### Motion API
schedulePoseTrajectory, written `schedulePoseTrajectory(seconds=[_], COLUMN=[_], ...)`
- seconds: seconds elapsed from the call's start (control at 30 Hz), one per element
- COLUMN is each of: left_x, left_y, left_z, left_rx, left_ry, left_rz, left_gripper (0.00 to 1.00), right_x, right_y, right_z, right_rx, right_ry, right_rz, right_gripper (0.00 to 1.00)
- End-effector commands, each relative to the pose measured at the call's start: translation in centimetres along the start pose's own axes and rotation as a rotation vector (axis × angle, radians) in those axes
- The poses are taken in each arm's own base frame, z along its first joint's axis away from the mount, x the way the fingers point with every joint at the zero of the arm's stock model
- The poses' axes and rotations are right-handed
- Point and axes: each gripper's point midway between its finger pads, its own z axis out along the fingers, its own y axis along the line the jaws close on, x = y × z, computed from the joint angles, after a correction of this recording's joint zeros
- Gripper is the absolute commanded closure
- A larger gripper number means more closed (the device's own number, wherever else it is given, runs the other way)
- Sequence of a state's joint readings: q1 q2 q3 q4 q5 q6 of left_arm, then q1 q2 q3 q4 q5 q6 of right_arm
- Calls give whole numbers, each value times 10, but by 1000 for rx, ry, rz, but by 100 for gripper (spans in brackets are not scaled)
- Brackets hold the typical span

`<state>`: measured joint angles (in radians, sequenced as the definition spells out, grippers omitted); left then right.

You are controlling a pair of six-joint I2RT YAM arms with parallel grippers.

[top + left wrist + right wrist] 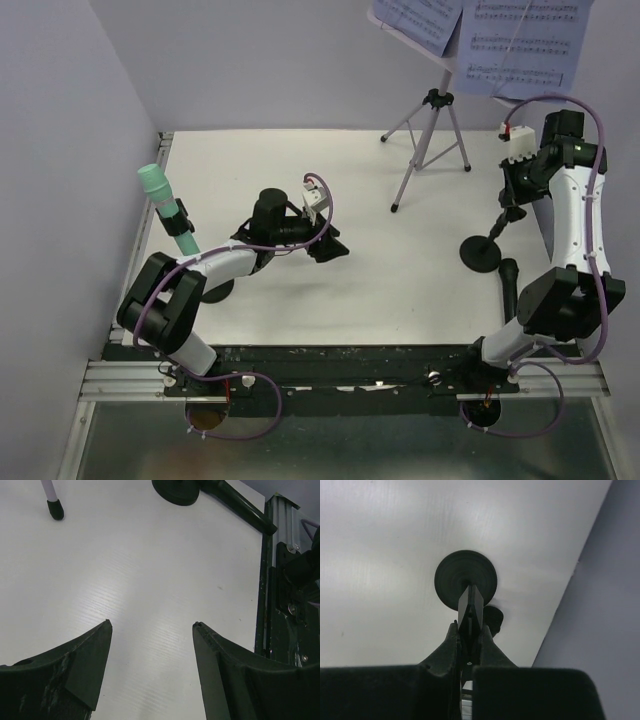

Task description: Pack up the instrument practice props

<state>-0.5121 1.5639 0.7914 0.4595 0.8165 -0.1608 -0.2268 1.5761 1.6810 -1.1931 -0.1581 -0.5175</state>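
My right gripper (512, 214) (469, 626) is shut on the top clip of a short black round-based pole (483, 254) (465, 579) that stands at the table's right. A black microphone (510, 282) (493, 618) lies just beside the pole's base. On the left, a mint-green microphone (160, 195) stands tilted in a second black holder, its base mostly hidden behind my left arm. My left gripper (325, 247) (151, 624) hovers open over bare table near the middle, nothing between its fingers. A silver tripod (430, 140) carries sheet-music pages (520, 45) at the back right.
In the left wrist view a tripod foot (55, 510) shows at the top left, and the pole's base (176, 490) and the black microphone (240, 507) at the top. Purple-grey walls close the left, back and right sides. A metal rail (340, 375) runs along the near edge.
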Motion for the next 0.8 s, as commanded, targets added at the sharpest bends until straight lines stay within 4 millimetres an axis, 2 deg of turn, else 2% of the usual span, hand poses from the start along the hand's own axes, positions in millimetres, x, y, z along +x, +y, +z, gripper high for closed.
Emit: schedulePoseTrajectory(seconds=[0.0, 0.2, 0.3, 0.57, 0.6, 0.63, 0.73, 0.77], left_x=[-9, -8, -7, -7, -7, -8, -12, -14], left_y=[0, -2, -2, 0, 1, 1, 0, 0], left_z=[-7, -10, -10, -9, -9, -9, -9, -8], left_rx=[-29, -32, -34, -37, -41, -39, -30, -29], left_ry=[-1, 10, 18, 28, 29, 30, 29, 28], left_rz=[34, 49, 54, 58, 58, 57, 72, 79], left_gripper=[24, 24, 24, 24, 24, 24, 23, 23], right_x=[17, 11, 11, 23, 25, 27, 27, 26], right_y=[-45, -87, -99, -91, -91, -91, -91, -91], right_z=[10, 14, 17, 27, 27, 26, 23, 20], right_rx=[112, 201, 216, 179, 181, 185, 197, 201], right_ry=[118, 122, 124, 157, 163, 168, 167, 160], right_rz=[31, 79, 96, 101, 100, 101, 108, 115], right_gripper=[100, 100, 100, 100, 97, 88, 53, 45])
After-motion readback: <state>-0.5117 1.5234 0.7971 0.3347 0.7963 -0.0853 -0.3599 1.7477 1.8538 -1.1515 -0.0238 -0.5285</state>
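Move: The right hand, shut on the top of the small mic stand, has the free spot by the table's right edge about 9 cm to its right, 3 cm ahead and 19 cm below. The black microphone lies roughly 8 cm right and 12 cm back; the music stand's near foot is some 26 cm left and 16 cm ahead, both also at table level. From the left hand the spot is about 50 cm right and 7 cm ahead. The right hand carries the mic stand about 9 cm right, slightly forward, to the table's edge, then opens. ##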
